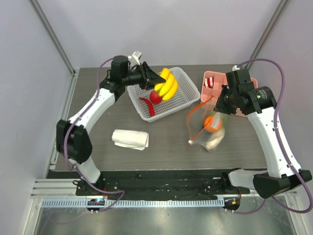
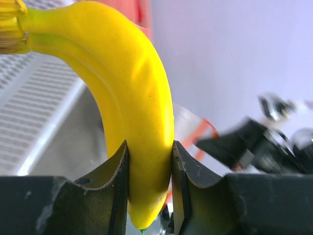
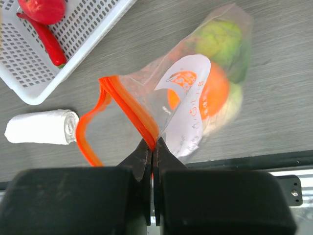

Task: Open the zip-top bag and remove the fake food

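My left gripper (image 1: 155, 83) (image 2: 149, 152) is shut on the yellow bananas (image 1: 167, 83) (image 2: 132, 93), holding them above the white basket (image 1: 182, 98). A red apple (image 1: 155, 96) (image 3: 44, 9) and a red pepper (image 1: 148, 106) (image 3: 49, 41) lie in that basket. My right gripper (image 1: 215, 111) (image 3: 152, 146) is shut on the orange-red zip strip of the zip-top bag (image 1: 209, 133) (image 3: 188, 105). It holds the bag up with the mouth gaping open. Inside show an orange (image 3: 217, 93), a leafy green vegetable (image 3: 220, 36) and a pale piece (image 3: 237, 105).
A rolled white cloth (image 1: 130, 139) (image 3: 41, 127) lies on the table left of the bag. A pink container (image 1: 213, 78) with red-and-white striped pieces (image 1: 209, 83) stands behind my right gripper. The white basket (image 3: 88, 44) sits at the back centre.
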Controlling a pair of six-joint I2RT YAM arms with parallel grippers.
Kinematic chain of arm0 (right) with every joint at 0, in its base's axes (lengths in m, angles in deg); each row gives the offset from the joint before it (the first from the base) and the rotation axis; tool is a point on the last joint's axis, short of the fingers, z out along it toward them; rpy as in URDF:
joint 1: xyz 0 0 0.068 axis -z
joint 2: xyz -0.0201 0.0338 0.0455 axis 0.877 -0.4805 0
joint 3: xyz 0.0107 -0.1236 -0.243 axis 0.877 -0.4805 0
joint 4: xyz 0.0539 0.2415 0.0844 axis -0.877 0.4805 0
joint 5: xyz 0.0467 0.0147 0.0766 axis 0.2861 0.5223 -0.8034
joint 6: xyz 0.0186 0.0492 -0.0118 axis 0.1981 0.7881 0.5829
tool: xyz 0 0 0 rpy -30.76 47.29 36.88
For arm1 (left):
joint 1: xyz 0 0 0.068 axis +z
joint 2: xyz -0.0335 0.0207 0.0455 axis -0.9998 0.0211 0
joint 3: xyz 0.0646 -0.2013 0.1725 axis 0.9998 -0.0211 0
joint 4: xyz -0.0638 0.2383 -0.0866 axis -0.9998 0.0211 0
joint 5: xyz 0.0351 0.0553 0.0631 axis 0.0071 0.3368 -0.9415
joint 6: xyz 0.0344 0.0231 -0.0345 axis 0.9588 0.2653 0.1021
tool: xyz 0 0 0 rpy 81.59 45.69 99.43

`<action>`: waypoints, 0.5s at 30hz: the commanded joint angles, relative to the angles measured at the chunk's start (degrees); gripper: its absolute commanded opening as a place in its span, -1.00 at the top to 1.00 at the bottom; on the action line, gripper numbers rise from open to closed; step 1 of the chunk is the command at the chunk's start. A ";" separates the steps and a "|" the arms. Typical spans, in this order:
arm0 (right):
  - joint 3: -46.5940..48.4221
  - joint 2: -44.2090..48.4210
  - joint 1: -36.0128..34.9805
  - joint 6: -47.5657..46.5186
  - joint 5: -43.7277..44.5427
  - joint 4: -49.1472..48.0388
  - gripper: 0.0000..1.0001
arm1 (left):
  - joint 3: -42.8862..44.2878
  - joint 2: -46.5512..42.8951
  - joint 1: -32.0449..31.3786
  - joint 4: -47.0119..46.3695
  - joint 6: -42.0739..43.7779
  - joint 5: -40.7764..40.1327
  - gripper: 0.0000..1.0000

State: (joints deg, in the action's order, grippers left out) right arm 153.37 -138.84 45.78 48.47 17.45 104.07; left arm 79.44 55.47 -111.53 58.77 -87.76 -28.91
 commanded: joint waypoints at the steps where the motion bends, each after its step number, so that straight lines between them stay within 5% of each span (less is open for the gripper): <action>1: 2.28 1.91 0.21 0.16 1.76 2.89 0.98 | 7.64 12.84 0.07 5.48 3.95 -6.08 1.00; 7: -0.18 0.43 0.30 -0.28 -0.79 -2.12 0.98 | 27.90 29.48 0.51 19.88 10.53 -10.38 0.98; 8: -0.79 0.07 0.30 -0.46 -0.97 -3.17 0.98 | 30.48 33.68 0.59 26.43 12.04 -11.26 0.85; 11: -2.46 -1.07 0.30 -1.07 -2.19 -4.15 0.98 | 43.40 38.80 0.68 38.58 19.74 -15.82 -0.08; 14: -4.13 -0.99 0.21 -1.51 -2.73 -5.03 0.98 | 42.12 35.32 0.68 42.49 23.73 -17.42 -0.38; 15: -4.49 -0.81 0.21 -1.69 -2.73 -5.03 0.98 | 40.45 30.60 0.59 40.58 24.26 -17.60 -0.61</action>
State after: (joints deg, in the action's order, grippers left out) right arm 150.18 -140.02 45.78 48.06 15.70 102.45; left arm 119.55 95.51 -111.40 89.77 -72.11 -42.03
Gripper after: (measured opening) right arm 0.024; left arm 0.665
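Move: The bananas in the left hand are bound for the white basket, whose floor centres roughly 10 cm ahead, 2 cm to the right and 24 cm below. In it, about 21 to 23 cm beneath this hand, lie the red round food, 8 cm ahead and 3 cm left, and the red pepper, 4 cm ahead and 6 cm left. From the right hand, the basket's middle is about 21 cm ahead, 22 cm left and 18 cm down. Still gripping the bananas, the left hand swoops some 18 cm down and 12 cm forward into the basket, its fingertips dipping about 25 degrees; as the descent levels off, the fingers open and let go of them just right of the red round food. The right fingers keep the bag's rim pinched, sinking about 2 cm near the end. ##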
